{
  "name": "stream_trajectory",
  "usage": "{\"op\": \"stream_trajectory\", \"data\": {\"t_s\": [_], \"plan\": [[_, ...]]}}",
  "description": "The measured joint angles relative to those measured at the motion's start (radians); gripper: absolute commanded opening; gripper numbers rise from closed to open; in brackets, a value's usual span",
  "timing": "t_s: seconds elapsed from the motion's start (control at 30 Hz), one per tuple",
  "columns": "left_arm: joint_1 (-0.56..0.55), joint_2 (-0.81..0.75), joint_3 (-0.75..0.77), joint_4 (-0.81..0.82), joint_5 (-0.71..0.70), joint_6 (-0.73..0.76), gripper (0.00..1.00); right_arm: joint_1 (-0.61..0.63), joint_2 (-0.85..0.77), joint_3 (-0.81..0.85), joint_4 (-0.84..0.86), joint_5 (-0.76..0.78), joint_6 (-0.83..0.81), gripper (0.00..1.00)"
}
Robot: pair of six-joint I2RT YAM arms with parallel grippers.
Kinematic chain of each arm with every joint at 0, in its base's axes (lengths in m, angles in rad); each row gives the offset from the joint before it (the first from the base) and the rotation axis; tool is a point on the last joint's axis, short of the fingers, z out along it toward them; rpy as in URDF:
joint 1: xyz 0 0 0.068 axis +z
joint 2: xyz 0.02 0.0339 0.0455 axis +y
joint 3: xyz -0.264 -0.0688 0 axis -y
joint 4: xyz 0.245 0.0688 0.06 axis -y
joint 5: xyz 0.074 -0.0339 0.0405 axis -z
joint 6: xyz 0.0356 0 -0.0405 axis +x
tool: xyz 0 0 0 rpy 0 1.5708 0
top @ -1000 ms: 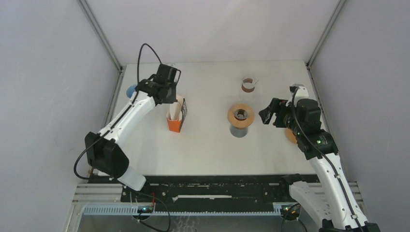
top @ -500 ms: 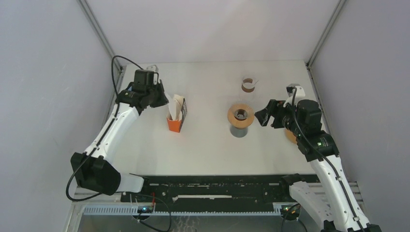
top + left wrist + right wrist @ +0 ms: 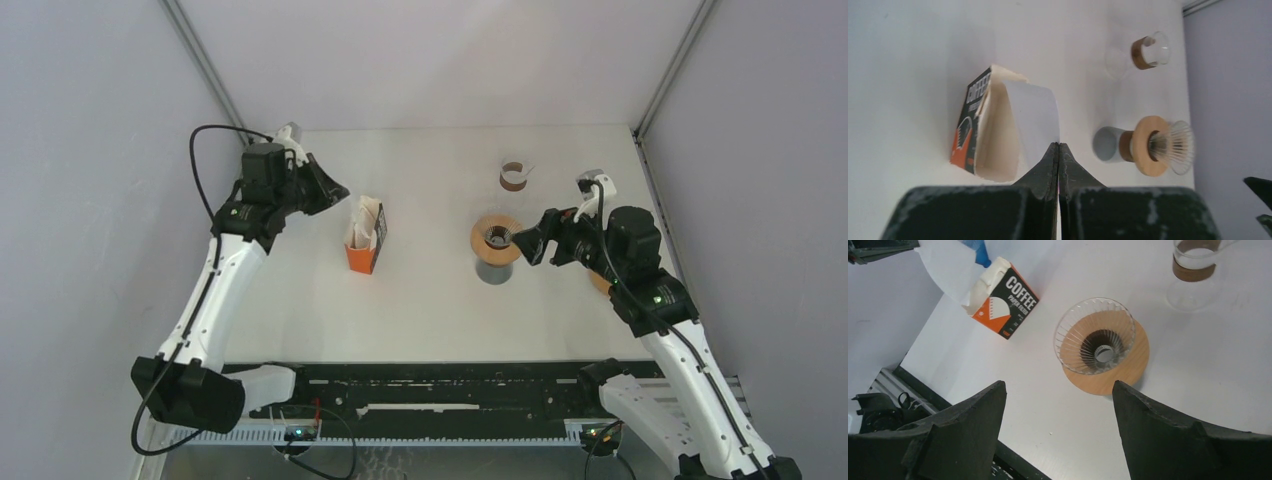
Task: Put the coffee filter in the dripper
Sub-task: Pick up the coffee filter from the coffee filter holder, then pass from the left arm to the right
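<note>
The dripper (image 3: 497,237), a ribbed glass cone in a wooden ring on a grey cup, stands mid-table; it also shows in the left wrist view (image 3: 1160,145) and right wrist view (image 3: 1095,337). An orange and black coffee filter box (image 3: 363,252) stands left of it. My left gripper (image 3: 340,188) is up and left of the box, shut on the edge of a white coffee filter (image 3: 1030,112) that reaches back to the box's open top (image 3: 968,125). My right gripper (image 3: 535,243) hangs open just right of the dripper, with nothing between its fingers (image 3: 1059,385).
A glass carafe with a brown band (image 3: 513,177) stands behind the dripper. A blue object (image 3: 982,252) sits beyond the box (image 3: 1008,305) near the left wall. A small wooden piece (image 3: 600,283) lies under my right arm. Walls close in on both sides.
My left gripper has lifted and tilted, drawing a white filter out with it. My right gripper has edged left toward the dripper, still open.
</note>
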Motion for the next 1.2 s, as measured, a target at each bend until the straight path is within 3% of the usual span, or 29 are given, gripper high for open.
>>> {"op": "stream_trajectory", "data": {"t_s": [0.43,0.93,1.2], "plan": [[-0.018,-0.090,-0.011,0.113,0.176,-0.121,0.00,0.172,0.016,0.001,0.154,-0.004,-0.018,0.85],[-0.215,-0.094,-0.011,0.231,0.224,-0.251,0.00,0.443,0.090,0.001,0.310,0.215,-0.101,0.83],[-0.312,-0.051,-0.011,0.274,0.218,-0.284,0.00,0.519,0.155,0.019,0.357,0.328,-0.118,0.83]]}}
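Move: The left hand already pinches the coffee filter, its lower part still in the holder box, whose middle is some 3 cm right, 3 cm back and 17 cm below; the dripper is about 30 cm right, 5 cm back and 10 cm lower. From the open right hand the filter's middle lies roughly 32 cm left, 9 cm ahead and 6 cm below, the dripper about 4 cm left, 6 cm ahead and 10 cm below. With its fingers still shut on the coffee filter, the left hand first lifts it up out of the holder box, then swings it about 14 cm to the right and some 7 cm back towards the dripper and the right hand, ending about 8 cm higher while the wrist rolls its left side down and swings clockwise, each by some 20 degrees. The right hand comes to meet it, fingers kept wide open, going about 11 cm left on the near side of the dripper and rising 4 cm as the fingers tip up, and stops short of the filter without touching it. ##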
